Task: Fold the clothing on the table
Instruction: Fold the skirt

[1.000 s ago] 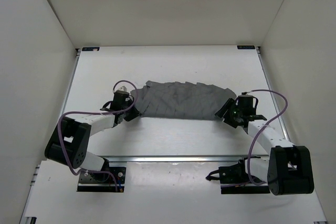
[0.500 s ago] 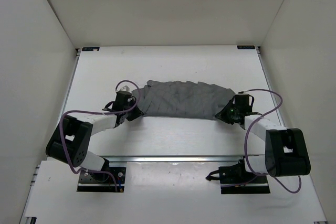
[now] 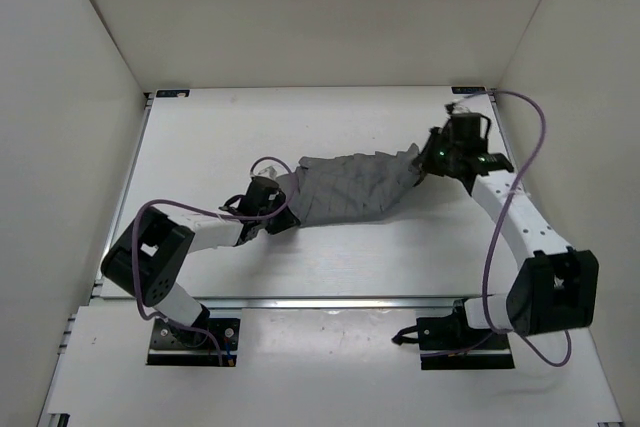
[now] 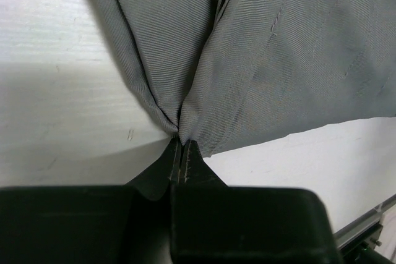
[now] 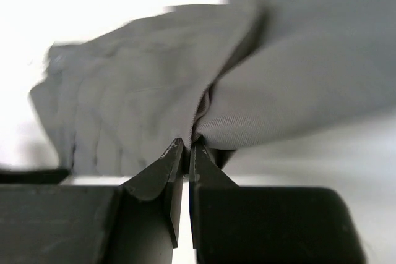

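The clothing (image 3: 350,185) is a dark grey pleated garment stretched across the middle of the white table (image 3: 330,267). My left gripper (image 3: 274,205) is shut on its near-left corner; in the left wrist view the cloth (image 4: 247,60) bunches into the closed tips of the left gripper (image 4: 182,143). My right gripper (image 3: 430,157) is shut on the right end of the garment, which is lifted off the table toward the back. The right wrist view shows the fabric (image 5: 154,91) pinched at the tips of the right gripper (image 5: 187,146) and hanging away from them.
White walls enclose the table on three sides. A metal rail (image 3: 330,301) runs along the near edge, with both arm bases in front of it. Purple cables loop from each wrist.
The right gripper shut on the garment's right end and carried it up and toward the back. The left gripper slid right with its corner. The garment now looks narrower and bunched.
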### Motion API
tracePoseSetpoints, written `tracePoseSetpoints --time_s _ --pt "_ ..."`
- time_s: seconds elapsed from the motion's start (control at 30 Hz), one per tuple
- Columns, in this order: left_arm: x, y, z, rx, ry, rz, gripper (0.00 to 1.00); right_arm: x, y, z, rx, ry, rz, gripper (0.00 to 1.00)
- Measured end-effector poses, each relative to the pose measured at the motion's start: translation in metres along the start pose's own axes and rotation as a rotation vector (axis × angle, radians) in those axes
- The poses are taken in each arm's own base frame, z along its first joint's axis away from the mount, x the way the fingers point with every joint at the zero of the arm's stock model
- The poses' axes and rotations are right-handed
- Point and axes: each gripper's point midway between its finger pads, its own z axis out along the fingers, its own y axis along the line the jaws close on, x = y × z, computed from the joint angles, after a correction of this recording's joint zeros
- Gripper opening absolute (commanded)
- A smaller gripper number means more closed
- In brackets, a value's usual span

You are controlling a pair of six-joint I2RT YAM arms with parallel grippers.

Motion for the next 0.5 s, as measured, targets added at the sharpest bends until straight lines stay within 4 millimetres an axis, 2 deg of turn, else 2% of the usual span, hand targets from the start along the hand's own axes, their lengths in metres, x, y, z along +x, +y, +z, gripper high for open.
tracePoseSetpoints --time_s 0.07,0.13,0.27,0.5 --pt "-0.001 -0.003 0.003 0.012 -0.002 -0.011 0.00 -0.004 0.039 0.004 -0.065 0.027 -0.112 0.00" --pt "-0.002 -0.003 0.004 0.019 -0.005 -0.021 0.00 0.005 0.071 0.009 -0.128 0.065 -0.199 0.00" --pt "-0.003 -0.002 0.004 0.025 -0.008 -0.036 0.00 0.046 0.128 0.019 -0.242 0.176 -0.330 0.00" --pt "-0.006 0.001 0.004 0.025 -0.015 -0.044 0.00 0.108 0.199 0.044 -0.379 0.328 -0.444 0.00"
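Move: The right hand already pinches the skirt's raised right end; the skirt's left end lies about 32 cm to its left, level with it fore and aft and some 16 cm below. The skirt's middle lies roughly 18 cm left, straight across and 16 cm down. The left gripper is some 32 cm left, 8 cm back and 15 cm below. From the left hand, pinching the near left corner, the left end's middle is about 8 cm straight ahead. The right hand sweeps the skirt's still-held right end some 23 cm left towards the left gripper, turning counter-clockwise. ##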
